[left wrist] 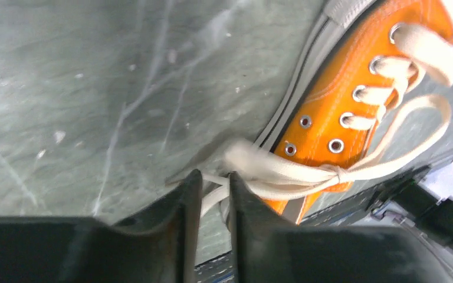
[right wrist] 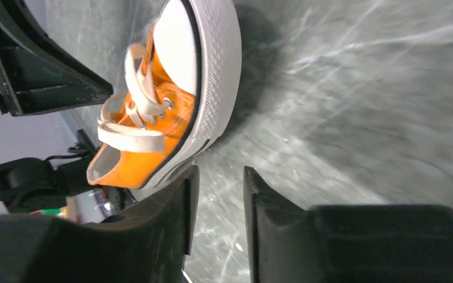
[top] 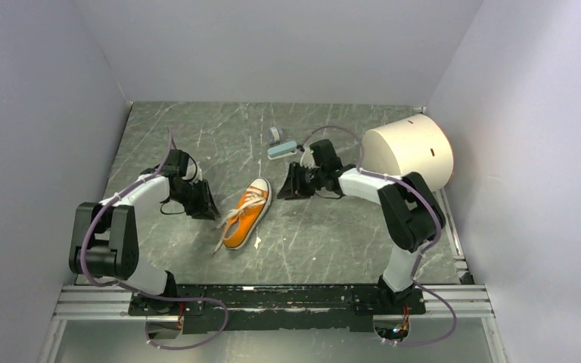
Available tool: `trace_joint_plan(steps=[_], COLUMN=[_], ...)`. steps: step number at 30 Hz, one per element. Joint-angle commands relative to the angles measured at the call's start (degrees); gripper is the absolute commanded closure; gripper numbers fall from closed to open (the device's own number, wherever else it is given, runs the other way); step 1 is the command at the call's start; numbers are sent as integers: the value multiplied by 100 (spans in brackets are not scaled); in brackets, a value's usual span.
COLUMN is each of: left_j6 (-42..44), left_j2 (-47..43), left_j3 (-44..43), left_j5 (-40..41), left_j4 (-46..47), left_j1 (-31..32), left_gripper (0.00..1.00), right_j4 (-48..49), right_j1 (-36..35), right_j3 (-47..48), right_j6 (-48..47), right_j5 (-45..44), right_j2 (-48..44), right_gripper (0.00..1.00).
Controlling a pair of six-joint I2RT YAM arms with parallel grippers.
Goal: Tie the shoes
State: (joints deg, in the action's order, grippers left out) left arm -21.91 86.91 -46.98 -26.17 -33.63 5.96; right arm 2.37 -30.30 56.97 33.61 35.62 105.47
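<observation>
The orange sneaker (top: 248, 214) with a white sole and toe cap lies mid-table, toe toward the back right. Its cream laces (top: 231, 221) spill off its left side, and one end trails toward the front. My left gripper (top: 206, 209) is low at the shoe's left side. In the left wrist view its jaws (left wrist: 215, 178) stand a narrow gap apart, with lace strands (left wrist: 283, 171) crossing the gap at the tips beside the shoe (left wrist: 330, 100). My right gripper (top: 291, 187) sits just right of the toe. It (right wrist: 219, 174) is open and empty over bare table near the shoe (right wrist: 212, 76).
A large white cylinder (top: 408, 155) lies on its side at the back right, close behind my right arm. A small teal block (top: 281, 149) and a smaller item (top: 274, 134) lie behind the shoe. Walls enclose three sides, and a metal rail (top: 272, 301) runs along the front edge.
</observation>
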Motion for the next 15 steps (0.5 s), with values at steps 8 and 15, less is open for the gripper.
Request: trace_joint_plan(steps=[8,15], left_j6=[-34,143], left_j2=[-1483,-1670], left_j3=[-345,-583], left_j5=[850,941], left_j4=[-429,-515], left_j1=[-112,645], left_gripper=[26,14], right_j4=[-2651,-3352], right_j1=[272,314], right_j3=[236,-194], right_j6=[-1615,-1836], right_j5=[-1572,-1718], right_j2=[-2343,-3697], right_gripper=[0,0])
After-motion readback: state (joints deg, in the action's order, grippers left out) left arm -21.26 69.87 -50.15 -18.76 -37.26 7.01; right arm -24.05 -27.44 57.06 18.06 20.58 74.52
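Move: The shoe, its bow already tied, lies between the hands: its middle is about 8 cm to the left hand's right, level with it fore and aft and some 3 cm lower. From the right hand it is roughly 9 cm left, 5 cm back and 4 cm lower. The loose lace ends trail about 7 cm straight back of the left hand, and the blue stapler sits some 12 cm straight ahead of the right hand. With the bow's loops already out of their tips or just slipping from them, both hands spread their slightly parted fingers wide and back off from the shoe, the right rising about 11 cm while swinging out to its right, a little forward at first and then back, and tilting its fingers forward and up. The left lifts more gently, some 8 cm nearly straight up with a small drift forward and left, its fingers also tipping forward by about 15 degrees. ##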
